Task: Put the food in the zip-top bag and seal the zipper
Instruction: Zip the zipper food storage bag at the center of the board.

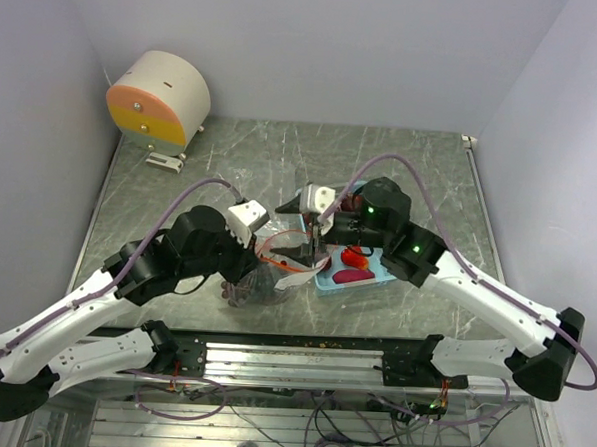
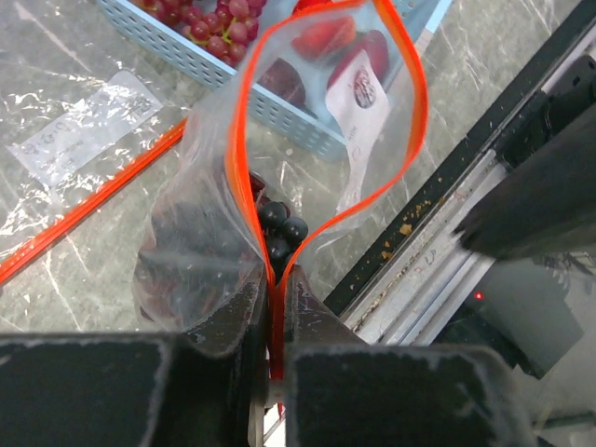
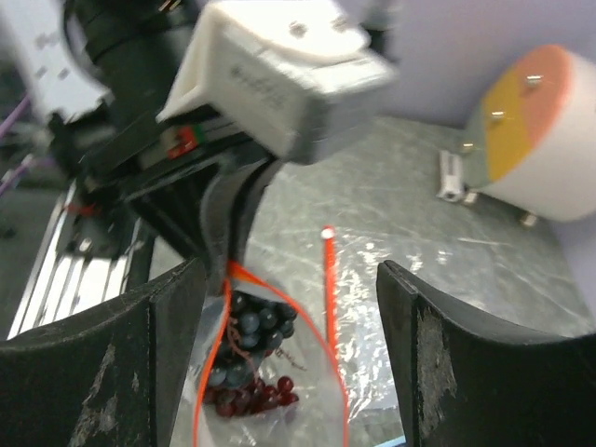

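Observation:
The zip-top bag (image 1: 260,282) hangs upright at the table's front with its mouth held wide. My left gripper (image 2: 277,277) is shut on one end of the orange-red zipper (image 2: 236,140). Dark and red grape clusters of the food (image 3: 244,368) lie at the bottom of the bag. My right gripper (image 3: 289,289) hovers over the bag's mouth, open, with nothing between its fingers (image 3: 93,372). More food sits in the light blue tray (image 1: 326,278): red grapes (image 2: 209,20) and larger red fruits (image 1: 355,257).
A second clear bag (image 2: 84,130) with its own orange strip (image 2: 93,200) lies flat on the table beside the held bag. A round white and orange device (image 1: 160,98) stands at the back left. The black metal base rail (image 1: 301,359) runs along the near edge.

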Tool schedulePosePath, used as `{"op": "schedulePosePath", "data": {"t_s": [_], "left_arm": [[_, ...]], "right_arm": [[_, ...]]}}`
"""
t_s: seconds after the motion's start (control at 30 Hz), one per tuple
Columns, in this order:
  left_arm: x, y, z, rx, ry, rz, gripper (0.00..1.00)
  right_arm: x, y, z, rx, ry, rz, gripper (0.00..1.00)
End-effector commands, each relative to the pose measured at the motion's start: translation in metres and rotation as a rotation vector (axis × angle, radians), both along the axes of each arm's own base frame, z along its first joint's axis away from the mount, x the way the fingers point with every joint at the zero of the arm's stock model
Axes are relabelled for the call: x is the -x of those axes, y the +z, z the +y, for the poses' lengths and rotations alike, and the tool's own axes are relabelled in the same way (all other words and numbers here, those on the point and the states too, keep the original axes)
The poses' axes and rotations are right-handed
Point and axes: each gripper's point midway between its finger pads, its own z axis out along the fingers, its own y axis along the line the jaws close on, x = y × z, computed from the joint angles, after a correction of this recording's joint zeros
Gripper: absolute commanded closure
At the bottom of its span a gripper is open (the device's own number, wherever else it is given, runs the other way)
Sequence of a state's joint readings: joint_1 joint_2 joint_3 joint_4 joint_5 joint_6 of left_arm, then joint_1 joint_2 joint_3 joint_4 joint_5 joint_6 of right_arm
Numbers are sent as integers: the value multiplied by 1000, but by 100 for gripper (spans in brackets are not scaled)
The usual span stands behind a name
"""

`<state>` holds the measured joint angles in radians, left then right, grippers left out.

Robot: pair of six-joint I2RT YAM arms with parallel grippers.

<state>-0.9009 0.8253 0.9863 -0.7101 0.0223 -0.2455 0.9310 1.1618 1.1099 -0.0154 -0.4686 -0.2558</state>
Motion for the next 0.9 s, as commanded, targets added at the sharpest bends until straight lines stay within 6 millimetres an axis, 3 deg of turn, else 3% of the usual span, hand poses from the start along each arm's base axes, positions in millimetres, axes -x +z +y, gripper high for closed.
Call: {"op": "schedulePosePath", "data": {"t_s": [0.0, 0.3, 0.57, 0.87], "left_arm": [[8, 24, -11, 40, -107, -47, 93], [8, 32, -6, 48, -105, -89, 93], [11, 32, -8, 44, -135, -81, 93], [10, 32, -7, 46, -121, -83, 93]], "right_arm": [[42, -38, 1, 148, 338, -27, 26], [45, -71, 6, 168, 428, 40, 24], [19, -90, 28, 205, 413, 78, 24], [3, -62, 19, 117, 254, 10, 25]]}}
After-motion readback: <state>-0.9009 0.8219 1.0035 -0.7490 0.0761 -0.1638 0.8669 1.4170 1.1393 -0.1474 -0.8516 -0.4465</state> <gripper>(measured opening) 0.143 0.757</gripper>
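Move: The zipper corner I want is about 7 cm to the left of my right hand, 5 cm back and 12 cm lower; my left hand still pinches it between its pads. Inside the bag the grapes hang roughly 10 cm left, 8 cm back and 24 cm below my right hand. Some 25 cm below it, the blue basket's middle is about 15 cm right and 6 cm forward, the loose orange strip about 4 cm left and 2 cm forward. I lower my wide-open right hand about 11 cm towards the zipper corner, first easing back 3 to 4 cm, then coming forward again and slightly left, with a small lift at the end. My wrist turns some 20 degrees counter-clockwise and the left-pointing fingers dip, so the open jaws come to either side of the bag's mouth just past my left fingertips. My left hand keeps its pinch nearly in place. ##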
